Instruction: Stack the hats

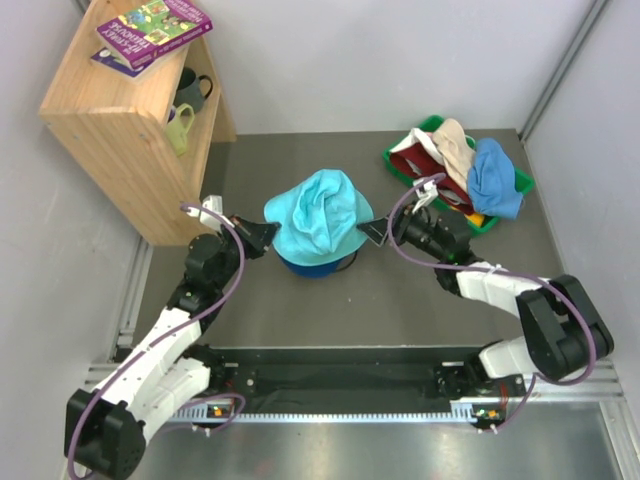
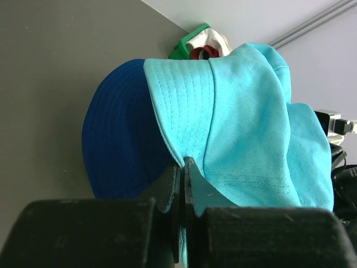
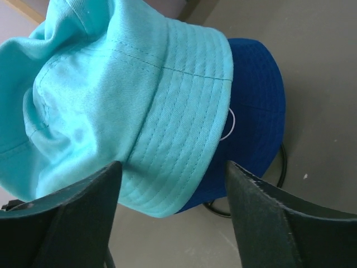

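A teal hat (image 1: 318, 215) lies crumpled over a dark blue hat (image 1: 312, 267) on a black wire stand (image 1: 345, 265) at the table's middle. My left gripper (image 1: 268, 235) is at the stack's left side. In the left wrist view it (image 2: 183, 167) is shut on the brim of the teal hat (image 2: 251, 123), with the blue hat (image 2: 120, 139) beneath. My right gripper (image 1: 368, 232) is at the stack's right side. In the right wrist view it (image 3: 173, 164) is open, and the brim of the teal hat (image 3: 111, 100) hangs between its fingers above the blue hat (image 3: 256, 111).
A green tray (image 1: 400, 160) at the back right holds more hats: beige (image 1: 455, 145), blue (image 1: 495, 175), and white and dark red ones under them. A wooden shelf (image 1: 120, 120) with books and mugs stands at the back left. Walls close in on both sides.
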`<control>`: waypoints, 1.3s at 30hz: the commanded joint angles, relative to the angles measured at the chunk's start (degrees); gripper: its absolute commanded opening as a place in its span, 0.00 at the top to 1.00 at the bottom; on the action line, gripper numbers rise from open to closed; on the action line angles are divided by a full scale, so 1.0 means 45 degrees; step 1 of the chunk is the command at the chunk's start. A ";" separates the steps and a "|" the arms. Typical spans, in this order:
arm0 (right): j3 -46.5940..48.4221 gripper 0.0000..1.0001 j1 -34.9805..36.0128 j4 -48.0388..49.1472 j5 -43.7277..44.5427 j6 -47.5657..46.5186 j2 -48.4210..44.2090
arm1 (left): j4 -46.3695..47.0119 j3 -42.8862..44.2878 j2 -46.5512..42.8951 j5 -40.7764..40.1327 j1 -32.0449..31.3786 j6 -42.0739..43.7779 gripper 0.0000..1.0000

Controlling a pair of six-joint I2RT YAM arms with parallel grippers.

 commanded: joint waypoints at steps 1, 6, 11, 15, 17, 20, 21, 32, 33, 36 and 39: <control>0.0195 0.31 -0.0146 0.2531 -0.0980 0.0777 0.0474 | 0.0171 0.0074 0.0139 -0.0065 0.0237 0.0273 1.00; 0.0038 0.55 -0.0127 0.3766 -0.1216 0.1423 0.0807 | 0.0268 0.0093 0.0335 0.0111 0.0354 0.0292 1.00; -0.0020 0.92 -0.0146 0.3826 -0.1158 0.1580 0.1003 | 0.0307 0.0210 0.0511 0.0092 0.0433 0.0409 1.00; -0.0293 1.00 -0.0127 0.3262 -0.0827 0.1677 0.0984 | 0.0346 0.0249 0.0804 0.0033 0.0550 0.0507 1.00; -0.0352 1.00 -0.0127 0.2676 -0.0398 0.1639 0.0983 | 0.0502 0.0249 0.1096 0.0033 0.0608 0.0585 1.00; -0.0606 1.00 -0.0146 0.2068 0.0091 0.1580 0.1178 | 0.0794 0.0249 0.1604 0.0072 0.0706 0.0644 1.00; -0.0664 1.00 -0.0146 0.2010 0.0131 0.1599 0.1314 | 0.0931 0.0249 0.1740 0.0111 0.0745 0.0663 1.00; -0.0607 1.00 -0.0146 0.0722 0.1419 0.1366 0.2390 | 0.2416 0.0444 0.3752 0.0834 0.0901 0.0683 1.00; -0.0568 1.00 -0.0108 0.0507 0.1575 0.1172 0.2370 | 0.2417 0.0541 0.4044 0.0815 0.0921 0.0702 1.00; -0.0451 1.00 -0.0049 -0.0449 0.2180 0.0742 0.2214 | 0.2534 0.0698 0.4610 0.0834 0.0979 0.0761 1.00; -0.0236 1.00 0.0184 -0.1504 0.3077 0.0292 0.2097 | 0.2534 0.1048 0.5118 0.0815 0.1018 0.0956 1.00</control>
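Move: The left hand already pinches the left edge of the turquoise hat's brim, the hat's middle some 9 cm to its right and 2 cm ahead; the blue hat it goes down to is about 10 cm right, 5 cm ahead and 10 cm lower. The right hand has the turquoise brim between open fingers, that hat's middle about 9 cm left and 2 cm ahead, the blue hat 9 cm left, 3 cm ahead and 7 cm below, the green tray some 20 cm right and 20 cm ahead. The right hand shuts its fingers on the right edge of the turquoise brim while rising about 2 cm, then turns back and carries that edge some 9 cm down towards the blue hat, tipping its fingertips down a little. The left hand, still pinching the opposite edge, sinks about 7 cm and reaches about 4 cm forward, so the two lower the turquoise hat between them over the blue one, neither letting go. ##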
